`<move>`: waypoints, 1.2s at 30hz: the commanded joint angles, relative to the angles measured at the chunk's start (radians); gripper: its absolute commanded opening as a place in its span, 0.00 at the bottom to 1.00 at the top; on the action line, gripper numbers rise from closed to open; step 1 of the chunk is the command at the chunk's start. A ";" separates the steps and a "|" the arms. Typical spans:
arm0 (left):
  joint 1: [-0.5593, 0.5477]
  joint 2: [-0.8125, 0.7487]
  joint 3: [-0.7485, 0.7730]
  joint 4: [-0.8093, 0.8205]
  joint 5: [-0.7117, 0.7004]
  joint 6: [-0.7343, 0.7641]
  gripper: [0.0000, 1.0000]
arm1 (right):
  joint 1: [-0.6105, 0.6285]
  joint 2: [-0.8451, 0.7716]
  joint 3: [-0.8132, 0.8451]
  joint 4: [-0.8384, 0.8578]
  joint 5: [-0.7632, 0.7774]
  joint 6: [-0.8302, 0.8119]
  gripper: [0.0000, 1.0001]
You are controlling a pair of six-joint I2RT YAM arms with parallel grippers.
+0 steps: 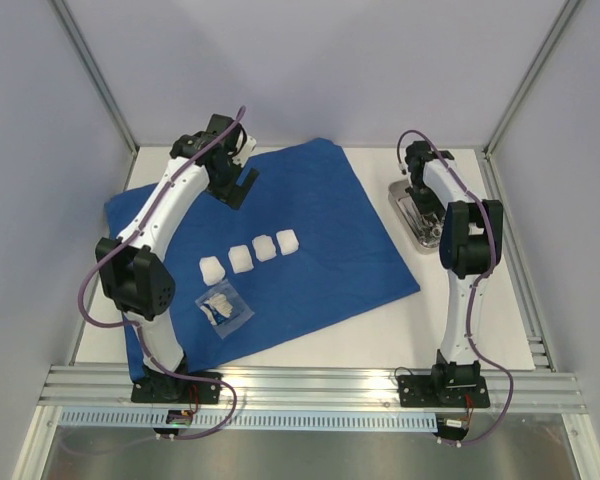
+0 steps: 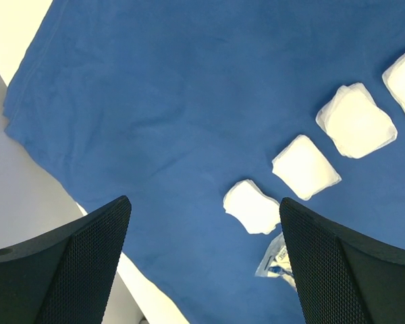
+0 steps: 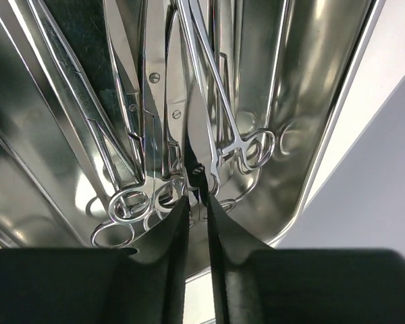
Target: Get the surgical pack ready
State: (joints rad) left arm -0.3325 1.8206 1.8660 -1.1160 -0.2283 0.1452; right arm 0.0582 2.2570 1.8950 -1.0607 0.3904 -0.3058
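The royal-blue drape (image 1: 320, 210) (image 2: 155, 101) lies spread flat across the table. Several white gauze squares (image 1: 252, 253) (image 2: 305, 166) sit in a diagonal row on it. My left gripper (image 1: 242, 185) (image 2: 204, 200) hangs open above the drape's far left part, with nothing between its fingers. The steel tray (image 1: 428, 243) (image 3: 324, 101) stands on the bare table to the right of the drape and holds several silver scissor-like instruments (image 3: 148, 101). My right gripper (image 1: 418, 195) (image 3: 197, 197) reaches down into the tray. Its jaws are pinched narrowly on the ring-handle end of one instrument (image 3: 191, 145).
A clear plastic packet (image 1: 223, 310) (image 2: 278, 260) lies on the drape's near left part, just below the gauze row. Grey walls with metal frame posts enclose the table on three sides. A metal rail runs along the near edge by both arm bases.
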 commanded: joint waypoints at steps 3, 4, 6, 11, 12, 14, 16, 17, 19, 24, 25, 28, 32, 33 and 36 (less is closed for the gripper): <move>-0.002 0.014 0.001 0.024 -0.060 0.024 1.00 | 0.002 -0.033 0.030 0.007 -0.012 0.004 0.31; 0.000 0.017 0.001 0.022 -0.066 0.025 1.00 | 0.003 -0.040 0.038 0.005 -0.022 0.010 0.34; 0.007 0.017 -0.002 0.022 -0.069 0.022 1.00 | 0.003 -0.066 0.052 -0.002 -0.034 0.022 0.43; 0.072 -0.006 -0.005 -0.007 -0.046 0.019 1.00 | 0.029 -0.155 0.131 -0.019 -0.018 0.102 0.50; 0.084 -0.017 -0.011 -0.010 -0.039 0.019 1.00 | 0.038 -0.174 0.137 -0.019 -0.033 0.118 0.52; 0.125 -0.044 -0.051 -0.015 0.004 0.022 0.94 | 0.070 -0.246 0.124 0.005 -0.067 0.187 0.55; 0.151 -0.095 -0.088 -0.030 0.047 0.030 0.86 | 0.092 -0.336 0.078 0.075 -0.165 0.267 0.57; 0.170 -0.127 -0.134 -0.036 0.096 0.033 0.81 | 0.123 -0.368 0.009 0.111 -0.204 0.293 0.60; 0.185 -0.156 -0.191 -0.050 0.139 0.039 0.79 | 0.166 -0.453 -0.080 0.233 -0.295 0.347 0.62; 0.320 -0.156 -0.332 -0.096 0.377 0.036 0.71 | 0.316 -0.485 -0.252 0.430 -0.613 0.500 0.69; 0.326 -0.141 -0.340 -0.105 0.439 0.037 0.70 | 0.325 -0.461 -0.257 0.471 -0.652 0.525 0.70; 0.363 -0.066 -0.344 -0.122 0.474 0.043 0.71 | 0.364 -0.410 -0.240 0.485 -0.664 0.574 0.68; 0.360 -0.011 -0.366 -0.075 0.642 0.033 0.76 | 0.405 -0.384 -0.240 0.473 -0.651 0.562 0.66; 0.362 0.002 -0.373 -0.038 0.636 0.025 0.75 | 0.405 -0.382 -0.246 0.472 -0.653 0.568 0.65; 0.360 0.080 -0.387 0.002 0.563 0.010 0.66 | 0.407 -0.390 -0.270 0.466 -0.645 0.568 0.65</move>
State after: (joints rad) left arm 0.0303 1.8496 1.4849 -1.1755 0.2985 0.1631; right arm 0.4603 1.8957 1.6241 -0.6392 -0.2340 0.2314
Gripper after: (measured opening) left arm 0.681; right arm 0.652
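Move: The right hand, its fingers low in the tray near the tray's near end, has the rightmost gauze about 46 cm to its left, level in depth and some 4 cm lower; the next gauze is 53 cm left and 2 cm nearer, the tray's middle roughly 9 cm straight ahead and 4 cm below. From the left hand, the leftmost gauze lies about 7 cm back, 4 cm left and 20 cm below, with its neighbour 3 cm back and 5 cm right, and the packet 19 cm back, 1 cm right. The right fingers open and let go of the scissors in the tray, then the hand lifts clear and arcs some 31 cm left over the cloth towards the gauzes, sinking again and rolling about 50 degrees so its fingers lean left. The left hand swings left and back, easing slightly right at the end, and sinks about 12 cm towards the leftmost gauze, fingers tipping more downward and partly closing, touching nothing yet. ##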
